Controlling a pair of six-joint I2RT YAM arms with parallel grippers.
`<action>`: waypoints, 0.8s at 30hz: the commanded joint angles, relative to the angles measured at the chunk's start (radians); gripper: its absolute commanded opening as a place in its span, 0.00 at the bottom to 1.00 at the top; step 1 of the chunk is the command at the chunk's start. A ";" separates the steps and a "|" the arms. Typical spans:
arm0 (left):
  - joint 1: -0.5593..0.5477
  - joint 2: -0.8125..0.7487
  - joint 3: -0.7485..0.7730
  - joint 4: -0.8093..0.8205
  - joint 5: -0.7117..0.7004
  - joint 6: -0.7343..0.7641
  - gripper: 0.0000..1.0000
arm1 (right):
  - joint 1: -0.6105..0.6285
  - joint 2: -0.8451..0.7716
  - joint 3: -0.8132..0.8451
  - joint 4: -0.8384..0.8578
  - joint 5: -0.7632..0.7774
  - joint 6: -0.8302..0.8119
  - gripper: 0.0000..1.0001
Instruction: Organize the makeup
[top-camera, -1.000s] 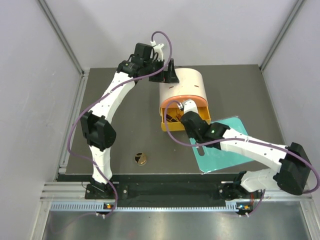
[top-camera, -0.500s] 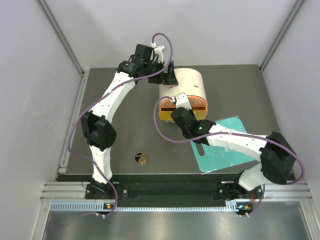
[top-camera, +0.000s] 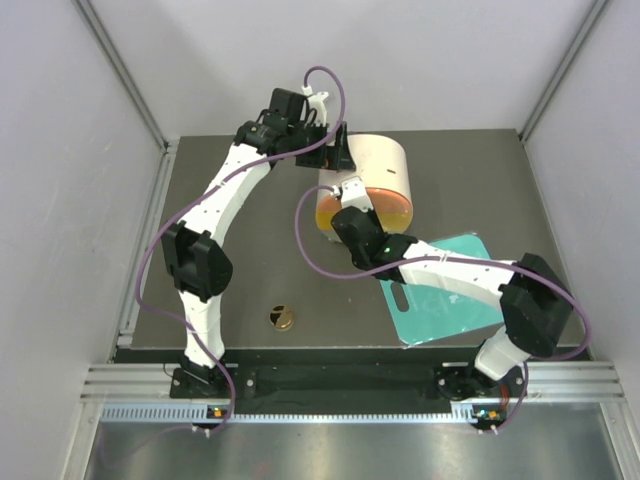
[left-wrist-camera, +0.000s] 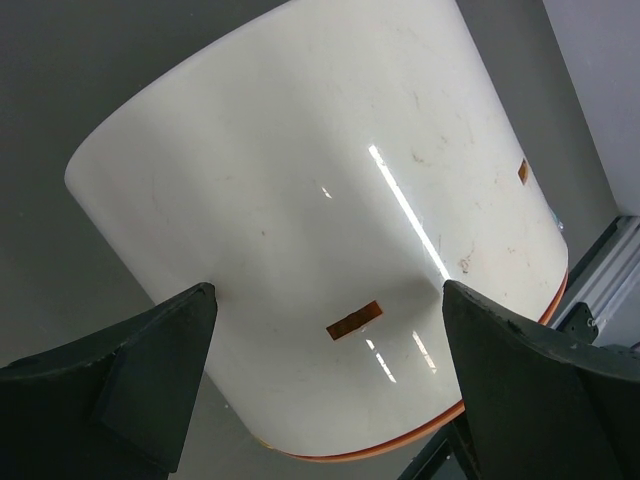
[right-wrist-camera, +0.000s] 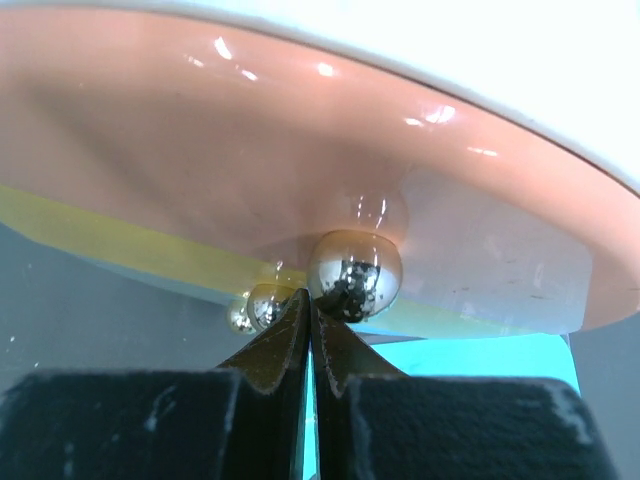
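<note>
One piece of makeup shows: a round gold-rimmed compact lying alone on the dark mat near the front. The cream-and-orange cylindrical box lies on its side at the back. Its orange drawer front sits flush in the shell. My right gripper is shut, holding nothing. In the right wrist view its tips press just under the drawer's shiny metal knob. My left gripper is wide open. Its fingers are over the top of the box's cream shell at the back left.
A flat teal board with a handle hole lies at the front right, partly under my right forearm. Grey walls close in the mat on three sides. The arm bases and a metal rail run along the near edge.
My right arm has reached towards the box with its jaws shut, and the open drawer has slid in until its front is flush. The left arm and the compact have not moved.
</note>
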 joint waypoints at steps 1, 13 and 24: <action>-0.004 -0.021 0.002 -0.003 0.005 0.017 0.99 | -0.004 0.018 0.057 0.074 0.043 0.007 0.00; -0.004 -0.024 -0.004 -0.010 -0.032 0.020 0.99 | 0.048 -0.141 0.008 -0.147 0.003 0.056 0.00; -0.004 -0.018 -0.006 -0.023 -0.045 0.022 0.99 | 0.000 -0.357 -0.166 -0.215 -0.426 0.312 0.00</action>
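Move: My shut right fingertips are at the yellow drawer front, its knob about 1 cm to their left and 1 cm lower; the orange drawer's bigger knob sits roughly 2 cm above and 1 cm to the right. The gold compact lies some 20 cm back, 19 cm left and 16 cm below, the turquoise board's middle about 14 cm back, 17 cm right and 17 cm below. From my left hand, that yellow knob is about 9 cm back, 5 cm right and 11 cm down. I keep my closed right fingertips up against the just-shut yellow drawer for a brief moment, then come free of it and draw back about 6 cm from the cabinet face, rising some 3 cm and easing slightly right. My wrist rolls left side up by about 10 degrees as I leave, fingers still shut, while my open left hand stays at the cabinet's top. ##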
